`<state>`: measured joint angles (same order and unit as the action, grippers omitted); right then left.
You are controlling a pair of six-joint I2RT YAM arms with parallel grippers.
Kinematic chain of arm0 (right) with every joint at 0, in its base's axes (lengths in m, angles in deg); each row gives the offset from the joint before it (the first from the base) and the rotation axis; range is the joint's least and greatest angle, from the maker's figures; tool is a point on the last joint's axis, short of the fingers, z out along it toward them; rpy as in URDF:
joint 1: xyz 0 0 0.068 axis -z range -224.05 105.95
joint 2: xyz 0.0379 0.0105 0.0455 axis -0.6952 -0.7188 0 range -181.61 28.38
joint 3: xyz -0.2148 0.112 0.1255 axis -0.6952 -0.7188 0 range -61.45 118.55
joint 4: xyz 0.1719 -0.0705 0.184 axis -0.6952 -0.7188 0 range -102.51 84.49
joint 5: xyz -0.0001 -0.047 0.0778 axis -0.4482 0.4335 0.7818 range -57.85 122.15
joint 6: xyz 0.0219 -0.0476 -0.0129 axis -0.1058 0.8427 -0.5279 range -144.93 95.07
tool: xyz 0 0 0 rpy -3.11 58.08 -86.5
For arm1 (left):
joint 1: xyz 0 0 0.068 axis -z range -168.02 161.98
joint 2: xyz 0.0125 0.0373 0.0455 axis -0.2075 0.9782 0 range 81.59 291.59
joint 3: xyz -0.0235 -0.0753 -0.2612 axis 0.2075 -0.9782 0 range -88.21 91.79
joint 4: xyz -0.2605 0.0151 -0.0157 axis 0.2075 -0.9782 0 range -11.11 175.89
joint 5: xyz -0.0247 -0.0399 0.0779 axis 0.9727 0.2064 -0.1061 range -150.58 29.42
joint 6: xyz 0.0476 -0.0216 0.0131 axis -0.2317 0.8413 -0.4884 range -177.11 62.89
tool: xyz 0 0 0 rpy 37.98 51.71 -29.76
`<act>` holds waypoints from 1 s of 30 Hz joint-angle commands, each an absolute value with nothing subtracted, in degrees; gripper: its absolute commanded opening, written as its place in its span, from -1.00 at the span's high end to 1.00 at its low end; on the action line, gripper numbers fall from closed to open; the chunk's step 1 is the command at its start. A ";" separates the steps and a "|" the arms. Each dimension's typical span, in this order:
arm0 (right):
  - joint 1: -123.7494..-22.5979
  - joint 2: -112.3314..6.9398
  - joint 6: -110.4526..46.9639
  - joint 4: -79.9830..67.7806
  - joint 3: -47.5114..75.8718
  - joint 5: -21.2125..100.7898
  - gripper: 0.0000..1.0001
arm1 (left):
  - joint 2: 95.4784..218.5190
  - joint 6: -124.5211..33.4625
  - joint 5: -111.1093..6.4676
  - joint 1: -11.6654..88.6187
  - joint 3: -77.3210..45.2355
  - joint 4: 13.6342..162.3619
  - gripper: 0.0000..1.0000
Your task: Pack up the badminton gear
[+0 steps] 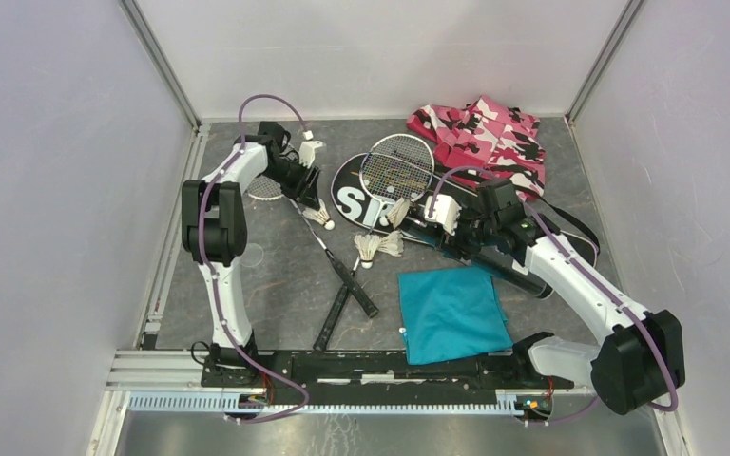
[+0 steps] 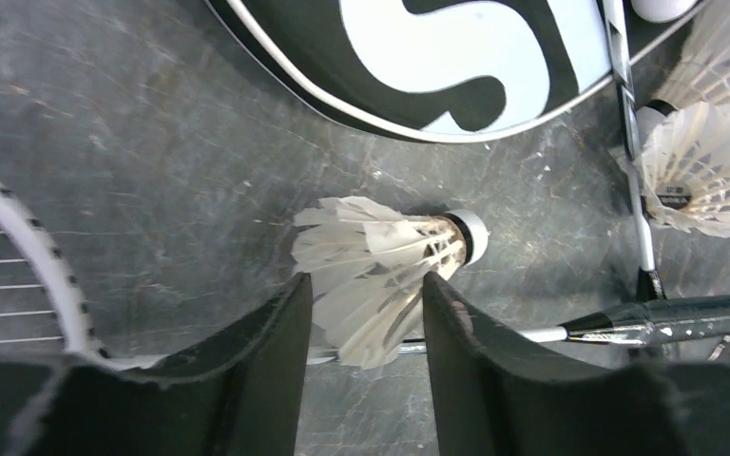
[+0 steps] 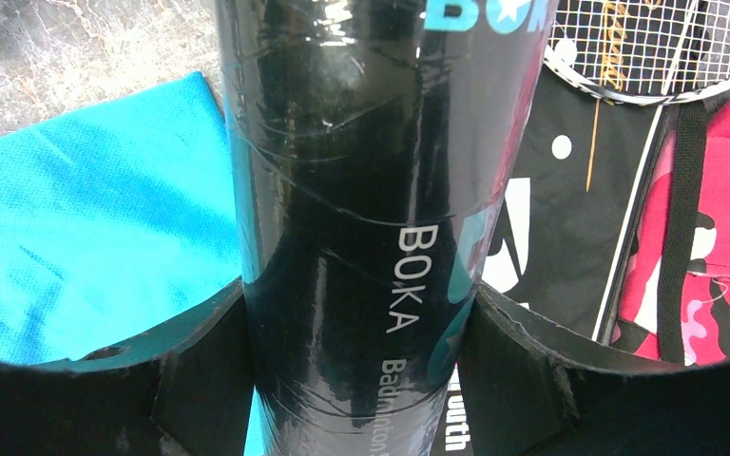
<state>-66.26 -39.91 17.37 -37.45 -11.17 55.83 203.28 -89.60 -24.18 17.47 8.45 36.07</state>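
A white feather shuttlecock lies on the grey table just left of the black "SPORT" bag. My left gripper is closing over its skirt. Another shuttlecock sits on the bag beside the right gripper, and two more lie near the middle. One racquet rests with its head on the bag. The second racquet lies left of it, and their handles cross. My right gripper is shut on the long black tube, held over the bag's right end.
A teal cloth lies flat in front of the right gripper. Pink-black camouflage fabric is bunched at the back right, touching the bag. Grey walls close in three sides, and an aluminium rail runs along the near edge.
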 commanded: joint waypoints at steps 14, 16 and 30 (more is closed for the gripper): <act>-66.12 -39.27 18.26 -35.57 -9.47 54.41 0.42 | 196.86 -93.74 -8.23 17.43 9.05 28.45 0.96; -66.15 -39.77 18.64 -35.52 -8.95 54.51 0.42 | 193.18 -93.40 -5.96 17.43 8.01 28.34 0.96; -69.02 -45.46 19.27 -36.40 -2.39 58.07 0.41 | 168.24 -77.33 3.08 23.31 -4.69 43.70 0.96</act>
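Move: The shuttlecock I'm after is already between my open left fingers, its middle about 2 cm back and 1 cm right of the hand point, 1 cm lower. Its racket's shaft lies 6 cm back and 2 cm left; the pair of shuttlecocks lies 13 cm back and 15 cm right. The tube mouth waits roughly 21 cm right, 10 cm back and 15 cm up. From my right hand, the shuttlecock is some 13 cm ahead, 38 cm left and 9 cm down. I draw my left hand back low by about 3 cm and a little right while its fingers pinch shut on the shuttlecock's feathered skirt. Then I lift, slowly at first and then fast, some 19 cm up, swinging back and right towards the tube mouth as the fingers tilt about 30 degrees flatter, pointing more to the right. My right hand keeps its grip on the tube and eases it a couple of centimetres forward and left. ##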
